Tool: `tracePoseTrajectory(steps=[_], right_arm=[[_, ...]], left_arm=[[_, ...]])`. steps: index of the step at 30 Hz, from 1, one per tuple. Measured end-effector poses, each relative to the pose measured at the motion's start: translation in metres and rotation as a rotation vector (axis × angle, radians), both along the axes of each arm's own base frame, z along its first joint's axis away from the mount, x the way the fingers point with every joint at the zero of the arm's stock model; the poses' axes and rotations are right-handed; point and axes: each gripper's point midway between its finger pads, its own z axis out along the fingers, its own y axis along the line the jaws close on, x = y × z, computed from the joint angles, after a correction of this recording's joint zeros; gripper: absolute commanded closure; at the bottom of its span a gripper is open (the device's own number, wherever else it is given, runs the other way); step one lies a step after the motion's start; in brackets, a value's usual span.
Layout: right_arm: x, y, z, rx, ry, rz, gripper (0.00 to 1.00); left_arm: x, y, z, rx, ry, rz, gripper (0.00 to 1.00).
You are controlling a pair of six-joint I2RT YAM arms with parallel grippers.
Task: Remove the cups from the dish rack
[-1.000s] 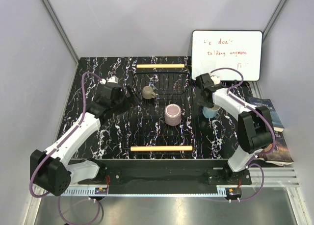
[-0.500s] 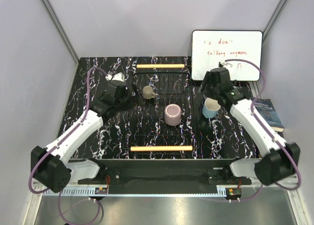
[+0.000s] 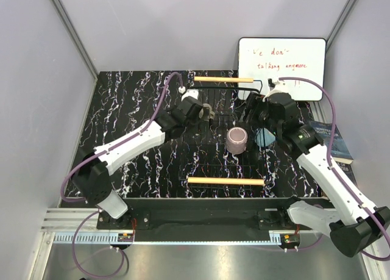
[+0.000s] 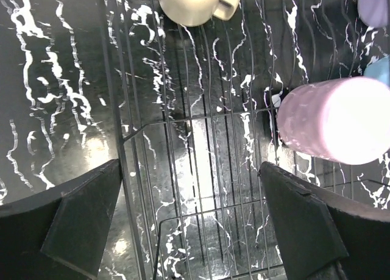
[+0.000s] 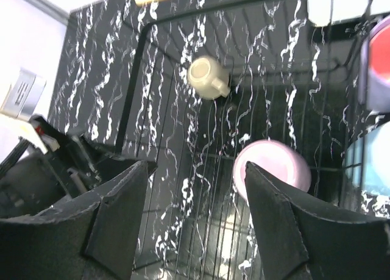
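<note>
The dish rack (image 3: 207,164) lies mid-table between two wooden bars. A dusty mauve-pink cup (image 3: 237,140) stands upside down in it, and shows in the wrist views (image 4: 332,118) (image 5: 272,170). The olive-grey mug (image 4: 192,2) (image 5: 208,77) sits at the rack's far side. My left gripper (image 3: 204,112) (image 4: 195,219) hovers open over the rack wires beside the mug, holding nothing. My right gripper (image 3: 253,115) (image 5: 195,213) is open above the rack's right side, empty. A light blue cup (image 3: 263,138) stands on the table by the rack, with a lavender cup (image 4: 373,5), coral inside, near it.
A whiteboard (image 3: 281,66) leans at the back right. A book (image 3: 332,140) lies off the table's right edge. Grey walls close in both sides. The rack's upright wire dividers (image 4: 183,146) rise under the left gripper.
My right gripper let go of the light blue cup, opened and lifted away. The left arm swung right over the rack toward the mug. The rack has shifted to the right.
</note>
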Motion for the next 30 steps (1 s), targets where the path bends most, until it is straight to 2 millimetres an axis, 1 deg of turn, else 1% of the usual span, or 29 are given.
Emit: tracePoseTrajectory(steps=[4,9,11,15,18,20,25,30], right_arm=[[-0.004,0.001,-0.016,-0.010,0.030,0.016,0.27],[-0.006,0.003,-0.027,-0.018,0.051,0.032,0.28],[-0.006,0.005,-0.029,-0.015,0.052,0.038,0.27],[-0.003,0.007,-0.028,-0.009,0.044,0.041,0.28],[-0.002,0.007,-0.027,-0.007,0.041,0.041,0.28],[-0.002,0.007,-0.027,-0.007,0.040,0.042,0.28],[-0.002,0.007,-0.027,-0.007,0.040,0.041,0.28],[-0.001,0.006,-0.027,-0.014,0.037,0.034,0.27]], left_arm=[[-0.001,-0.003,-0.007,0.014,0.012,0.004,0.01],[0.003,0.004,-0.004,0.024,-0.012,0.050,0.01],[0.004,0.009,0.001,0.028,-0.028,0.068,0.01],[0.005,0.016,0.018,0.010,-0.073,0.093,0.01],[0.005,0.019,0.028,-0.005,-0.094,0.108,0.01],[0.005,0.021,0.030,-0.010,-0.100,0.117,0.01],[0.005,0.028,0.028,-0.001,-0.101,0.137,0.01],[0.005,0.033,0.040,-0.011,-0.132,0.153,0.01]])
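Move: The left hand's open fingers straddle the dish rack's left edge, which lies some 4 cm to the left of the hand point, slightly below. The beige mug stands about 13 cm ahead of this hand, 1 cm right and 10 cm lower; the pink cup is about 4 cm ahead and 11 cm right, similarly low. From the right hand the mug is some 14 cm ahead, 11 cm left and 24 cm below; the pink cup 5 cm ahead, 2 cm left, equally low. The left hand's left finger comes free of the rack's left edge: after a slight dip the hand backs off left by about 3 cm and climbs some 4 cm, tipping its fingers upward and turning counter-clockwise by roughly 10 degrees, jaws still wide. The right hand, empty and still open, sinks about 3 cm towards the pink cup, then hovers. ##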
